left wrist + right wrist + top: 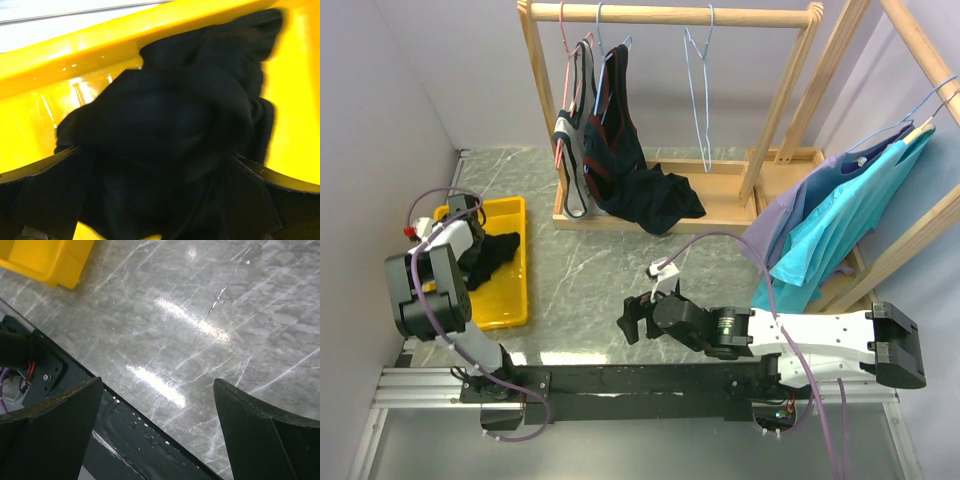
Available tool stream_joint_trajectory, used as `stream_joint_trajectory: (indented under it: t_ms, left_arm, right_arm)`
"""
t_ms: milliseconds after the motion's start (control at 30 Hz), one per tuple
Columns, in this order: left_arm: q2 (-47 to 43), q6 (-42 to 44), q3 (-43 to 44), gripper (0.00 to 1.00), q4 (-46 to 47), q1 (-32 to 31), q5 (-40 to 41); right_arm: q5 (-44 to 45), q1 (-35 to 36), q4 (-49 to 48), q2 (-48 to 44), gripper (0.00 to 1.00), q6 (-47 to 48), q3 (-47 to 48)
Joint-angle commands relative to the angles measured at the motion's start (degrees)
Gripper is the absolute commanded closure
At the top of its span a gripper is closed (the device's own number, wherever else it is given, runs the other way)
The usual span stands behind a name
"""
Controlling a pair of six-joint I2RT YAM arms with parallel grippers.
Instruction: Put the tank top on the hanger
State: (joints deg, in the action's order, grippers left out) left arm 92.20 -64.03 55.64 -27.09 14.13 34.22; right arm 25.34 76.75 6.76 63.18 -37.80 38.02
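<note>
The black tank top (500, 252) lies crumpled in a yellow bin (510, 300) at the left of the table. My left gripper (476, 243) is down inside the bin, open. In the left wrist view the tank top (165, 115) bulges up between the two wide-apart fingers (40, 200), and I cannot tell whether they touch it. The light-blue wire hanger (700, 85) hangs bare on the wooden rack's rail at the back. My right gripper (628, 325) hovers open over the table's near edge, with nothing between its fingers (50, 430).
The wooden rack (670, 14) also bears a pink hanger with a grey-black top (570, 150) and a blue hanger with a red-trimmed dark top (620, 150) spilling onto the rack's base. Teal and purple garments (830, 230) hang at the right. A black rail (135, 445) borders the table's near edge.
</note>
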Motion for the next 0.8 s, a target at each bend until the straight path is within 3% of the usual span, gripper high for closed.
stream_joint_trajectory:
  t_ms: [0, 33, 67, 133, 167, 200, 400, 500, 633, 767]
  left_arm:
    - [2.54, 2.68, 3.24, 0.05, 0.55, 1.25, -3.72]
    - [1.32, 3.12, 2.99, 0.15, 0.98, 1.16, -3.98]
    - [0.27, 3.3, 2.73, 0.45, 1.42, 1.25, -3.98]
    - [-3.76, 3.82, 1.58, 0.71, 2.13, 1.25, -3.63]
    - [-5.18, 4.0, 1.32, 0.91, 2.13, 1.16, -3.72]
    - [-6.67, 4.35, 0.79, 0.99, 2.04, 1.25, -4.33]
    - [-23.18, 8.65, -4.2, 0.99, 5.11, 0.73, -11.7]
    - [-33.29, 14.96, -6.59, 0.99, 7.58, -0.59, -16.37]
    - [-44.62, 19.81, -6.86, 0.99, 6.44, -7.86, -18.57]
    - [-49.4, 23.94, -0.38, 0.99, 0.57, -13.77, -17.77]
  right_arm:
    - [-0.82, 0.15, -0.97, 1.42, 0.0, 0.8, 3.64]
    - [-0.73, 0.15, -0.79, 1.51, 0.0, 0.8, 3.73]
    - [-0.82, 0.15, -0.88, 1.6, 0.0, 0.8, 3.73]
    - [-1.08, 0.15, -1.14, 1.86, 0.0, 0.71, 3.73]
    - [-1.17, 0.15, -1.23, 2.21, 0.0, 0.8, 3.99]
    - [-1.35, 0.15, -1.23, 2.39, 0.0, 0.97, 4.25]
    - [0.49, 0.15, 0.44, 3.36, 0.0, 1.06, 6.54]
    - [3.04, 0.15, 1.93, 2.22, 0.0, 0.62, 7.42]
    - [5.42, 0.15, 3.08, -0.33, 0.0, 1.85, 8.3]
    - [8.74, 0.15, 5.62, -2.18, 0.0, 3.87, 11.28]
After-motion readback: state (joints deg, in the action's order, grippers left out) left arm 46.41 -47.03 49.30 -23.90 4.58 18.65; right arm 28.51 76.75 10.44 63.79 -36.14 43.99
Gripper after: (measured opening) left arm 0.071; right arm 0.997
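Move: The black tank top lies crumpled in the yellow bin between the left hand's open fingers, its middle about 3 cm below, 2 cm right and 1 cm back. The bin's middle is some 2 cm back, 3 cm right and 3 cm below. On the rack, the striped top hangs about 28 cm right, 12 cm ahead and 15 cm higher. From the right hand the tank top is roughly 37 cm left, 15 cm ahead and 12 cm below. The left fingers pinch a bunch of the black tank top, closing almost fully as the hand dips some 2 cm into the bin, then lift it about 20 cm above the starting height, swinging right some 10 cm late in the rise and tipping and turning clockwise so the fingers swing forward. The right hand, empty and open, eases slightly left, then up about 3 cm. ##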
